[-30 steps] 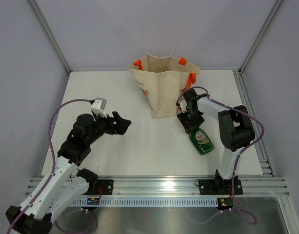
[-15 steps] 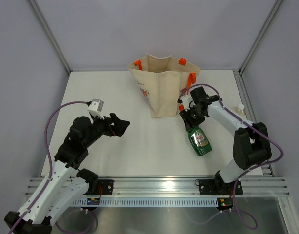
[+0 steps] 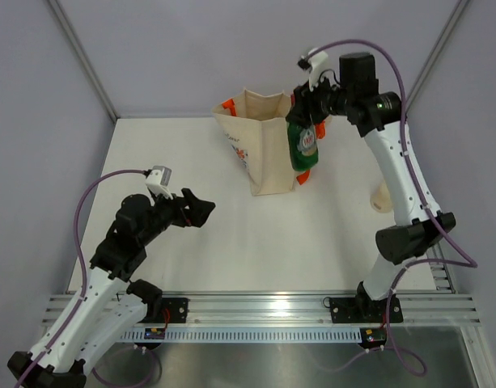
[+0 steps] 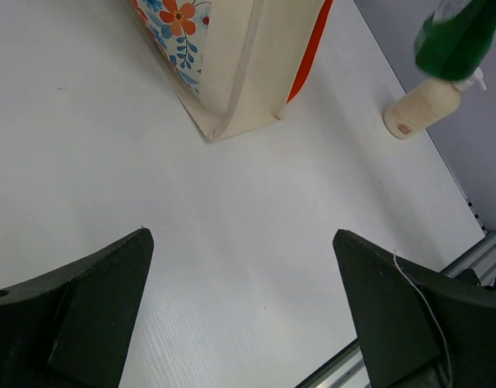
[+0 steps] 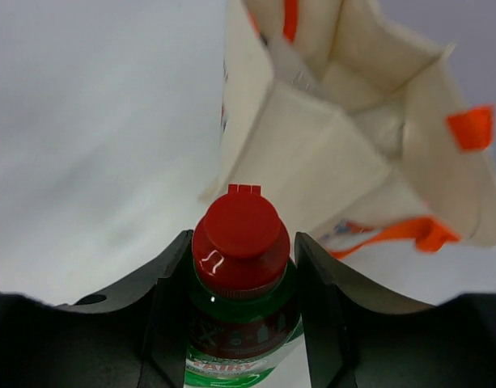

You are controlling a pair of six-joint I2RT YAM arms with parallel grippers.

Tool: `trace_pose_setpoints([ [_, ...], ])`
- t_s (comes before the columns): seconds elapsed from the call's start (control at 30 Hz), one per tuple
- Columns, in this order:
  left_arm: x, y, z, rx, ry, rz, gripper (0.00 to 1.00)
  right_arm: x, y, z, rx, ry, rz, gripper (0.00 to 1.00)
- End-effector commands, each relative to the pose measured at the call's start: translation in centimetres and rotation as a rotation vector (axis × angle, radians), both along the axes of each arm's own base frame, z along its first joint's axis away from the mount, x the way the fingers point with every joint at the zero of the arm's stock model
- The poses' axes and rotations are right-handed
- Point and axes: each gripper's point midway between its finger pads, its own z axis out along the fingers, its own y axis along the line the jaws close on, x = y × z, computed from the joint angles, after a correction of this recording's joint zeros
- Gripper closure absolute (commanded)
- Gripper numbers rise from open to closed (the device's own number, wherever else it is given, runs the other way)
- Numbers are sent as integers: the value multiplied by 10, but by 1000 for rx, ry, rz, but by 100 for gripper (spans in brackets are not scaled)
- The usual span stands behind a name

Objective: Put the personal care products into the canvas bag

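Note:
My right gripper (image 3: 306,113) is raised high at the canvas bag's right side, shut on the green red-capped bottle (image 3: 303,144). The bottle hangs cap up. In the right wrist view the red cap (image 5: 239,238) sticks out between the fingers (image 5: 168,279), over the bag's near wall (image 5: 312,153). The beige canvas bag (image 3: 264,149) stands upright with orange handles and its mouth open. A cream-coloured bottle (image 3: 382,196) rests on the table to the right, also seen in the left wrist view (image 4: 421,105). My left gripper (image 3: 201,208) hovers open at the left, nothing between its fingers (image 4: 110,283).
The bag's flower print (image 4: 173,18) faces the left arm. A metal rail (image 3: 264,309) runs along the table's near edge, and grey walls close in the back and sides. The right arm's purple cable (image 3: 397,77) loops above the bag.
The right gripper closed on the green bottle lying on the table and lifted it up to the bag's top right. This uncovered the cream bottle. The left arm has barely moved.

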Motion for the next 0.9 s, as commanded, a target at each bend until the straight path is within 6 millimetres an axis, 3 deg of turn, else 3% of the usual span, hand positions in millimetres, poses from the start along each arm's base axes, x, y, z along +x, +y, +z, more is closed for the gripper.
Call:
trace_pose_setpoints([
  [0.0, 0, -2, 7, -32, -10, 1, 1, 39, 23, 93, 183, -198, -6, 100],
  [0.03, 0, -2, 7, -33, -11, 3, 1, 67, 27, 81, 175, -196, -43, 100],
  [0.07, 0, -3, 7, -38, -11, 2, 1, 75, 26, 122, 220, -316, -62, 100],
  [0.1, 1, -2, 7, -41, -15, 5, 1, 102, 30, 108, 227, -309, -97, 100],
  [0.13, 2, -3, 7, -43, -17, 7, 1, 117, 26, 115, 233, -353, -148, 100],
  [0.17, 3, -2, 6, -41, -17, 10, 1, 130, 26, 138, 276, -452, -171, 100],
  [0.23, 5, -3, 5, -36, -18, 13, 1, 160, 21, 137, 298, -517, -259, 100],
  [0.27, 7, -4, 2, -30, -12, 11, 1, 171, 19, 153, 337, -602, -281, 100],
  [0.33, 10, -5, 2, -21, -14, 9, 1, 196, 19, 146, 352, -644, -327, 100],
  [0.37, 11, -6, 2, -16, -12, 5, 1, 195, 19, 164, 379, -702, -327, 100],
  [0.4, 13, -7, -1, -7, -4, -1, 1, 212, 24, 139, 354, -682, -329, 100],
  [0.47, 16, -10, 1, -3, -6, -9, 1, 225, 24, 120, 315, -682, -340, 100],
  [0.53, 18, -12, -1, 2, -2, -21, 1, 232, 22, 105, 284, -672, -343, 100],
  [0.57, 20, -13, -3, 4, 1, -24, 1, 239, 22, 83, 258, -640, -344, 100],
  [0.63, 21, -16, -4, 2, 0, -36, 1, 239, 23, 72, 256, -601, -318, 100],
  [0.67, 22, -17, -3, 0, -8, -40, 1, 239, 21, 55, 250, -534, -315, 100],
  [0.73, 22, -19, -4, 3, -8, -49, 1, 221, 31, 52, 271, -479, -227, 100],
  [0.77, 22, -19, -4, 4, -10, -51, 1, 216, 34, 24, 235, -412, -193, 100],
  [0.8, 24, -18, -3, 9, -20, -45, 1, 199, 37, 36, 237, -414, -141, 94],
  [0.83, 25, -17, -2, 10, -28, -40, 1, 187, 44, 30, 240, -383, -82, 86],
  [0.87, 25, -16, -2, 13, -32, -36, 1, 179, 47, 9, 212, -325, -58, 71],
])
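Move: The right hand holds the green bottle by its neck; the bag's mouth it is bound for lies about 17 cm ahead, 7 cm to its left and 12 cm lower. The pump bottle stands on the table some 24 cm to this hand's right, 6 cm back and 30 cm below. From the idle left hand, the mouth is roughly 34 cm ahead, 15 cm to the right, at much the same height. Right hand, still gripping the green bottle, arcs about 23 cm forward, up then down to the bag's mouth. ##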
